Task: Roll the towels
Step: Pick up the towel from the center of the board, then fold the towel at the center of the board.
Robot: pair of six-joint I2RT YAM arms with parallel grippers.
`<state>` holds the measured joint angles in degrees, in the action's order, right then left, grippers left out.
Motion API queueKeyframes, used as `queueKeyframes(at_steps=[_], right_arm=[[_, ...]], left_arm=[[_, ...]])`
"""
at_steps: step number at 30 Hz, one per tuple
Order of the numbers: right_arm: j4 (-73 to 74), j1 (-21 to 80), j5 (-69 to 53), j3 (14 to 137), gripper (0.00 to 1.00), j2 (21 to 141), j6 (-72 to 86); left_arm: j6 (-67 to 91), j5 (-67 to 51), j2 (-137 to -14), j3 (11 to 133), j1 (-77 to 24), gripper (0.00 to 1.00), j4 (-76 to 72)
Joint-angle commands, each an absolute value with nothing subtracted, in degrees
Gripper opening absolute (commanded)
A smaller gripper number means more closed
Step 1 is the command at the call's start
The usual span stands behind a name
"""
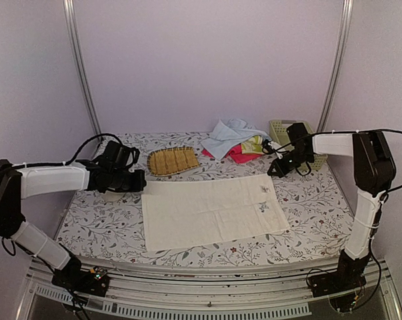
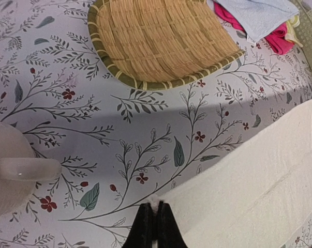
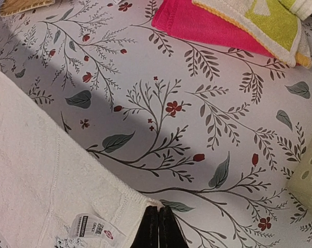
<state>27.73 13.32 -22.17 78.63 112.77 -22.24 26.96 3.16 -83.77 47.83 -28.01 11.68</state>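
A long cream-white towel (image 1: 211, 210) lies spread flat across the floral table. My left gripper (image 1: 141, 181) is shut on its far left corner (image 2: 157, 205); a tuft of cloth shows between the black fingertips (image 2: 145, 227). My right gripper (image 1: 273, 172) is shut on the far right corner (image 3: 161, 202), next to the towel's small printed label (image 3: 91, 228). A light blue towel (image 1: 227, 135), a pink towel (image 1: 239, 154) and a pale yellow-green towel (image 1: 254, 144) lie heaped at the back.
A tan woven slatted mat (image 1: 172, 161) sits behind the cream towel's left end. A pale green lattice basket (image 1: 281, 131) stands at the back right, behind the right gripper. A whitish rounded object (image 2: 11, 170) lies by the left gripper.
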Motion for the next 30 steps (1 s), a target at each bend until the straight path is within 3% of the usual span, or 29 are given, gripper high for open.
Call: queueKeyframes(at_steps=[1, 15, 30], right_arm=[[25.7, 12.0, -22.1, 78.6, 0.02, 109.5, -22.8], [30.4, 11.7, -31.3, 71.3, 0.02, 104.6, -29.3], [31.8, 11.6, -29.2, 62.9, 0.02, 96.0, -31.8]], left_arm=[[25.9, 3.3, -80.5, 46.7, -28.4, 0.00, 12.8], [26.9, -3.9, -74.8, 41.2, -35.1, 0.00, 14.6], [28.1, -1.0, -70.4, 38.0, -37.2, 0.00, 18.4]])
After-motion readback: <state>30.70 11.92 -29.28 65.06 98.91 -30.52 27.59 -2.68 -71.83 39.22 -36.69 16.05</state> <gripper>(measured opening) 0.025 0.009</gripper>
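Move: The towel's far corners are already pinched, some 9 cm above the table in the left hand and 5 cm in the right. Its near-left corner lies about 19 cm straight back from the left hand, with the woven tray 16 cm ahead and 9 cm right, and the mug 4 cm ahead and 10 cm left. From the right hand, the near-right corner is 19 cm back and 5 cm right, the pink towel 12 cm ahead and 10 cm left, the green basket 15 cm ahead and 8 cm right. The towel's raised far edge is carried back over its flat part towards the near edge, both hands keeping their pinch. After a slight rise the left hand swings back about 8 cm and some 4 cm right, then sinks back to its starting height, its wrist turning clockwise; the right, following a small forward nudge, goes back about 7 cm, rising slightly and turning a little counter-clockwise. ##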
